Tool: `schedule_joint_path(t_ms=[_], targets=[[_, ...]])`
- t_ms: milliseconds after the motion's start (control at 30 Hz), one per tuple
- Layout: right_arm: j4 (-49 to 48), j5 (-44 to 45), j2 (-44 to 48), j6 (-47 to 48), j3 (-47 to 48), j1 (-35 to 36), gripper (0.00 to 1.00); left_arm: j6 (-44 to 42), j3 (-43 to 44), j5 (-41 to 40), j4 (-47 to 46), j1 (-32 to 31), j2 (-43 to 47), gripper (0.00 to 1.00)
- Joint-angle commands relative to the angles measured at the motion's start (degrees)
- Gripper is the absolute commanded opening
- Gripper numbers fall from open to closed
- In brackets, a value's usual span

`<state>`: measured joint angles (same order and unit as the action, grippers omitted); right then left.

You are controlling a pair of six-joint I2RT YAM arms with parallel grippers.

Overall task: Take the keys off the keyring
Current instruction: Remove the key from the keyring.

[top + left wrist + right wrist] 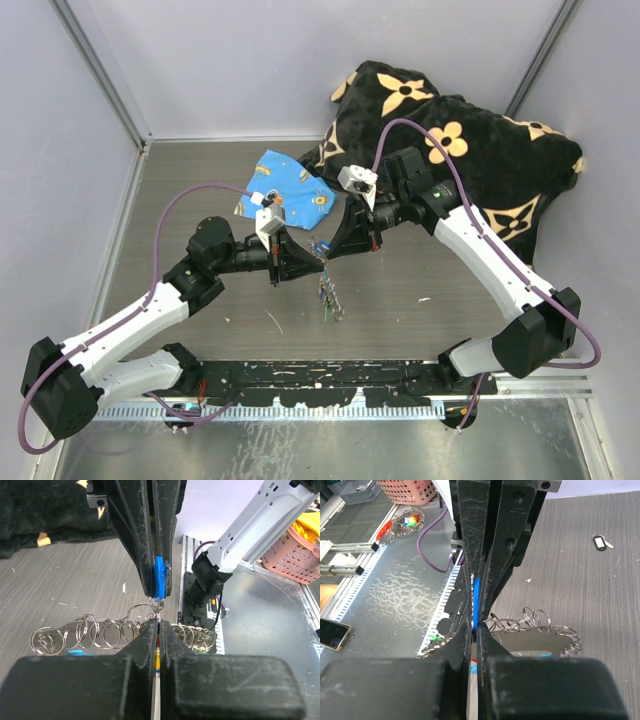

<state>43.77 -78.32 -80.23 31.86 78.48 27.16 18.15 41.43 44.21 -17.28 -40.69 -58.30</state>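
Note:
Both grippers meet tip to tip above the middle of the table. My right gripper [330,246] [480,630] is shut on the flat blue piece [476,600] [159,577] of the keyring. My left gripper [316,260] [159,624] is shut just below it, on a small ring where the blue piece joins the chain. The keyring [328,298] [100,632] [540,622] is a string of linked metal rings sagging to both sides of the grip. Tiny keys show only as a green speck [200,651] and coloured bits behind the shut jaws.
A blue printed cloth [285,190] lies behind the grippers. A black flower-patterned cushion [470,160] fills the back right. A small dark tag [599,542] lies alone on the table. Off the table are a pink basket [300,550], a phone [332,632] and another ring bundle [407,522].

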Motion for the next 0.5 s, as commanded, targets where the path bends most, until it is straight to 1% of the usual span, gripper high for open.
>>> schedule_joint_path(t_ms=[0, 100, 200, 267, 333, 400, 467], targets=[[0.67, 0.89, 2.77, 4.28, 1.78, -1.37, 0.04, -2.67, 1.97, -0.01, 0.97, 0.22, 2.13, 0.00], [2.54, 1.77, 3.25, 7.70, 1.10, -2.04, 0.09, -3.45, 2.76, -0.47, 2.60, 0.77, 2.30, 0.00], [5.91, 3.21, 3.85, 13.27, 0.08, -2.50, 0.24, -4.33, 3.75, -0.58, 4.39, 1.33, 2.32, 0.00], [9.04, 4.40, 4.35, 17.92, -0.46, -2.82, 0.38, -5.54, 4.71, -0.60, 6.15, 1.62, 2.35, 0.00], [11.07, 5.72, 4.83, 20.55, -0.74, -3.32, 0.51, -6.69, 5.76, -0.20, 8.55, 1.87, 2.19, 0.00], [11.75, 6.64, 5.44, 21.17, -0.44, -4.46, 0.58, -8.02, 7.08, 0.52, 11.15, 2.00, 1.75, 0.00], [12.83, 7.42, 5.72, 21.62, 0.75, -5.32, 0.62, -9.83, 9.02, 1.15, 14.85, 2.04, 1.07, 0.00]])
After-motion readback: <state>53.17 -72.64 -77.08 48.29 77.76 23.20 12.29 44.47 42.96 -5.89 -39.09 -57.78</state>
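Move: My right fingers are shut on the blue key. It lies about 2 cm ahead of my left fingertips, 1 cm to their right and 2 cm above them; those fingers are shut on the small wire ring it hangs by. The keyring hangs with its middle some 5 cm below my left hand, roughly 1 cm to its right and level with it fore and aft. The green key is about 5 cm back from that hand, 1 cm right and 6 cm lower. I keep the small ring pinched in my left fingers and ease that hand down, forward and left, about 1 cm each way, tipping the fingers slightly down. My right hand still pinches the blue key as it eases forward, right and down, then opens past halfway, lets go and backs off to the right, about 3 cm in all, rolling some 10 degrees with its forward side rising. ##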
